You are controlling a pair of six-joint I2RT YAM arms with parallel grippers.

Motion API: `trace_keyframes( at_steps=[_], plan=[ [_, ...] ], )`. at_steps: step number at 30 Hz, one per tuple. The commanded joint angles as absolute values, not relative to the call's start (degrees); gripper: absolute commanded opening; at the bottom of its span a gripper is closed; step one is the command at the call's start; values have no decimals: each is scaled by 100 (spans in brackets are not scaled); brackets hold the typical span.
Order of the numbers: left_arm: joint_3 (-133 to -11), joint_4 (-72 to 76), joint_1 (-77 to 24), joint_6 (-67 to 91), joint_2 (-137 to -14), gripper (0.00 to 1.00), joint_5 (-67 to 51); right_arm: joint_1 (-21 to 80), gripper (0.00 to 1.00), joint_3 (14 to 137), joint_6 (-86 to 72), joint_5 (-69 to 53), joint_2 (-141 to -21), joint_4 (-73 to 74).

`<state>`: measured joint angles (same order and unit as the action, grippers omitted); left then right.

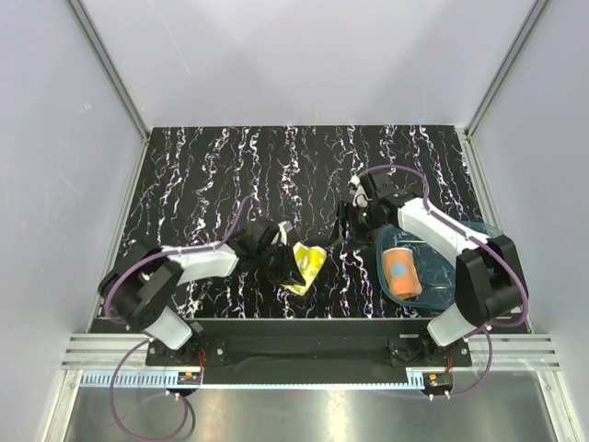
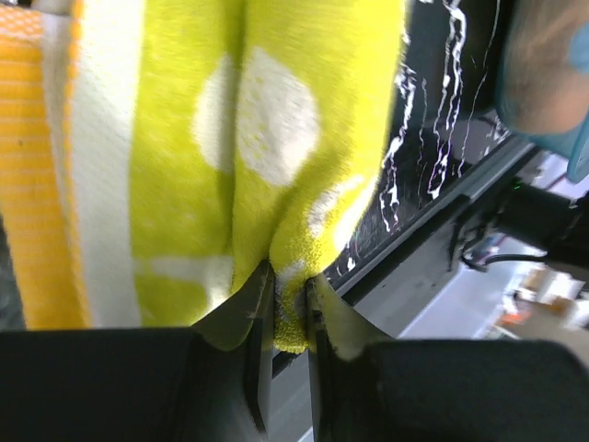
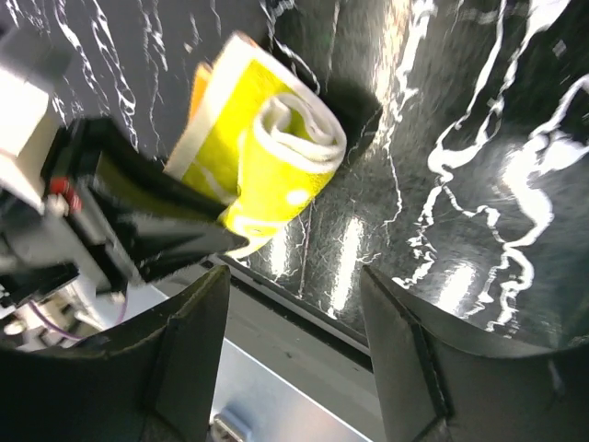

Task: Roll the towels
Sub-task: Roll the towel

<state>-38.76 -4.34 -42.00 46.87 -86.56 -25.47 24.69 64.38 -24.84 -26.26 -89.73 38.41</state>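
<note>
The yellow towel (image 1: pixel 306 266) with white dots is partly rolled and hangs just above the dark marbled table near its front edge. My left gripper (image 1: pixel 286 261) is shut on its lower fold (image 2: pixel 291 313), the cloth pinched between both fingers. In the right wrist view the yellow towel (image 3: pixel 268 147) shows its rolled end. My right gripper (image 1: pixel 346 221) stands open and empty, a short way to the right of the yellow towel and clear of it, with its jaws wide apart (image 3: pixel 294 308). The orange dotted towel (image 1: pixel 402 272) lies rolled in the blue tray (image 1: pixel 476 232).
The translucent blue tray (image 2: pixel 578 138) sits at the front right beside the right arm's base. The table's front edge and metal rail (image 1: pixel 304 324) run just below the yellow towel. White walls enclose the table on three sides.
</note>
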Motion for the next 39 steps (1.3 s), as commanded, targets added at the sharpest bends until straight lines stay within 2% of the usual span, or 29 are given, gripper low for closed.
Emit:
trace_keyframes(
  at_steps=[1, 8, 20, 23, 24, 26, 27, 28, 29, 33, 35, 39],
  plan=[
    [-3692, 377, -3938, 5176, -9157, 13, -3471, 2566, 66, 5969, -2926, -3093, -8938, 2946],
    [-3480, 861, -3569, 5484, -9580, 14, -4007, 3216, 68, 5827, -3067, -2953, -9588, 2435],
    [-2971, 1661, -2918, 5950, -9791, 15, -4772, 3551, 68, 5888, -3340, -3032, -10555, 1574],
    [-2945, 1784, -2865, 6003, -9791, 15, -4851, 3594, 66, 5906, -3419, -3032, -10652, 1415],
    [-2936, 1836, -2857, 6012, -9791, 16, -4869, 3603, 63, 5906, -3480, -3032, -10670, 1389],
    [-2936, 1846, -2830, 6020, -9747, 17, -4904, 3630, 49, 5897, -3524, -3032, -10705, 1257],
    [-2927, 1854, -2813, 6029, -9721, 18, -4913, 3639, 39, 5897, -3542, -3032, -10714, 1222],
    [-2935, 1872, -2804, 6021, -9712, 18, -4922, 3647, 22, 5906, -3559, -3050, -10731, 1178],
    [-2936, 1855, -2804, 6029, -9686, 18, -4922, 3647, 17, 5924, -3551, -3050, -10749, 1186],
    [-2953, 1811, -2795, 6038, -9624, 21, -4904, 3639, 10, 6117, -3384, -2962, -10802, 1458],
    [-3023, 1487, -2804, 5768, -9432, 28, -4695, 3639, 7, 6257, -3340, -2796, -10758, 1765],
    [-3488, -537, -2874, 4906, -8782, 43, -3755, 3639, 5, 6539, -3165, -2470, -10679, 2451]
  ],
)
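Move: The yellow towel, partly rolled, has its middle about 6 cm back, 10 cm left and 9 cm below the open right hand. The left hand already pinches its near-left part, with the towel's middle some 3 cm ahead and 3 cm right of it. From the right hand, the rolled orange towel in the tub lies about 17 cm right, 7 cm back and 8 cm below. The right hand sweeps some 9 cm left and down and pinches the towel's right end; the left tilts, then loosens. ##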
